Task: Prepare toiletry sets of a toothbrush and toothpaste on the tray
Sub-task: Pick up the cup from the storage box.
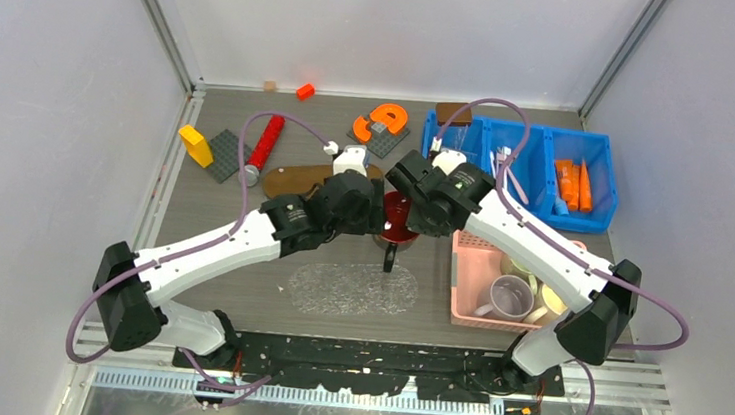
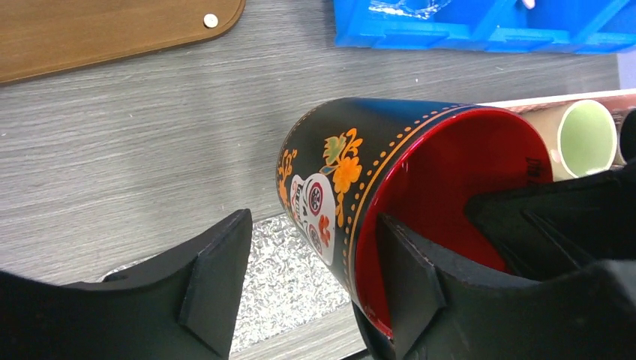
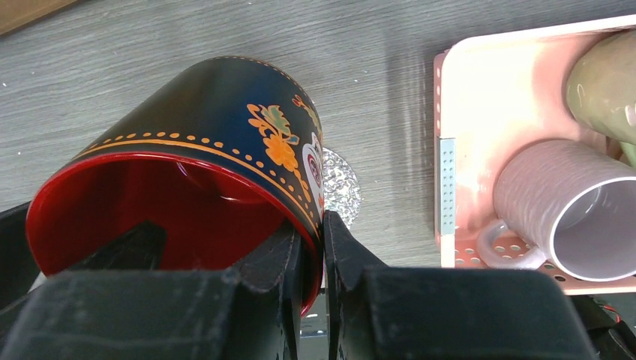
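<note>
A black mug with a red inside and orange flower pattern hangs tilted above the clear textured tray. My right gripper is shut on its rim, one finger inside and one outside. My left gripper is open astride the opposite wall of the mug: one finger is inside, and the outer finger stands apart from it. White toothbrushes and orange toothpaste tubes lie in the blue bin at the back right.
A pink basket with several mugs stands right of the tray. A brown wooden board lies behind the grippers. Toy bricks, a grey plate and an orange C-shaped block sit at the back left and centre.
</note>
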### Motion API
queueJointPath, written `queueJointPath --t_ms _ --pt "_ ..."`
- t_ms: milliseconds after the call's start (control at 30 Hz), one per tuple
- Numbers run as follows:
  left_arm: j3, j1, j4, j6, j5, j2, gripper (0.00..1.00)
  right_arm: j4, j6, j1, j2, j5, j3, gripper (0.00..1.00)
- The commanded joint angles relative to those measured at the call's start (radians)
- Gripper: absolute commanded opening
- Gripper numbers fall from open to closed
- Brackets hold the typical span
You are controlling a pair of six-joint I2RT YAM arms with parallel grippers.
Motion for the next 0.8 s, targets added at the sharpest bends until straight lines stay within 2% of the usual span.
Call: queueJointPath --t_ms 0,67,233,300,367,433,533,700,767 --pt "-0.006 -0.003 0.063 -0.023 -0.044 0.035 0.59 0.108 0.057 0.009 -0.014 0.05 0.041 0.01" --pt "-0.006 -0.003 0.062 -0.023 -0.042 0.051 0.46 0.113 0.06 0.011 -0.007 0.049 0.038 0.01" --pt "0.009 -0.004 0.03 -0.01 -0.052 0.07 0.01 0.133 0.064 0.016 0.013 0.042 0.025 0.01" --pt "0.021 -0.003 0.007 0.006 -0.057 0.067 0.0 0.149 0.063 0.016 0.011 0.035 0.016 0.04" --pt "0.033 -0.002 -0.015 0.023 -0.071 0.063 0.0 0.161 0.065 0.016 0.001 0.032 0.007 0.12" --pt "0.044 0.004 -0.036 0.035 -0.082 0.054 0.0 0.181 0.063 0.016 -0.017 0.032 -0.005 0.25" --pt "0.053 0.034 -0.061 0.052 -0.08 0.041 0.0 0.221 0.053 0.016 -0.067 0.038 -0.033 0.51" --pt "0.068 0.137 -0.098 0.086 -0.02 0.039 0.0 0.313 0.002 0.016 -0.154 0.048 -0.09 0.76" --pt "0.085 0.176 -0.122 0.105 -0.006 0.041 0.0 0.358 -0.022 0.016 -0.22 0.065 -0.127 0.89"
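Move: The red cup hangs in the right gripper, which already pinches its right wall; the cup's middle is about 4 cm left of that hand, 1 cm ahead and 4 cm below. From the open left gripper it lies some 5 cm right, 1 cm ahead and 4 cm below. The pink storage box sits about 24 cm right of the right hand and 5 cm back; the brown board, 11 cm left and 13 cm ahead of the left hand, both some 15 cm lower. Ease the left gripper about 2 cm down and 1 cm forward and shut its fingers on the cup's left wall, one finger inside and one outside. Then draw the cup left about 5 cm while sinking some 3 cm more, rolling the hand's left side up about 15 degrees. Let the right hand follow left about 2 cm and slightly down, then open its fingers off the wall and rise about 4 cm. ##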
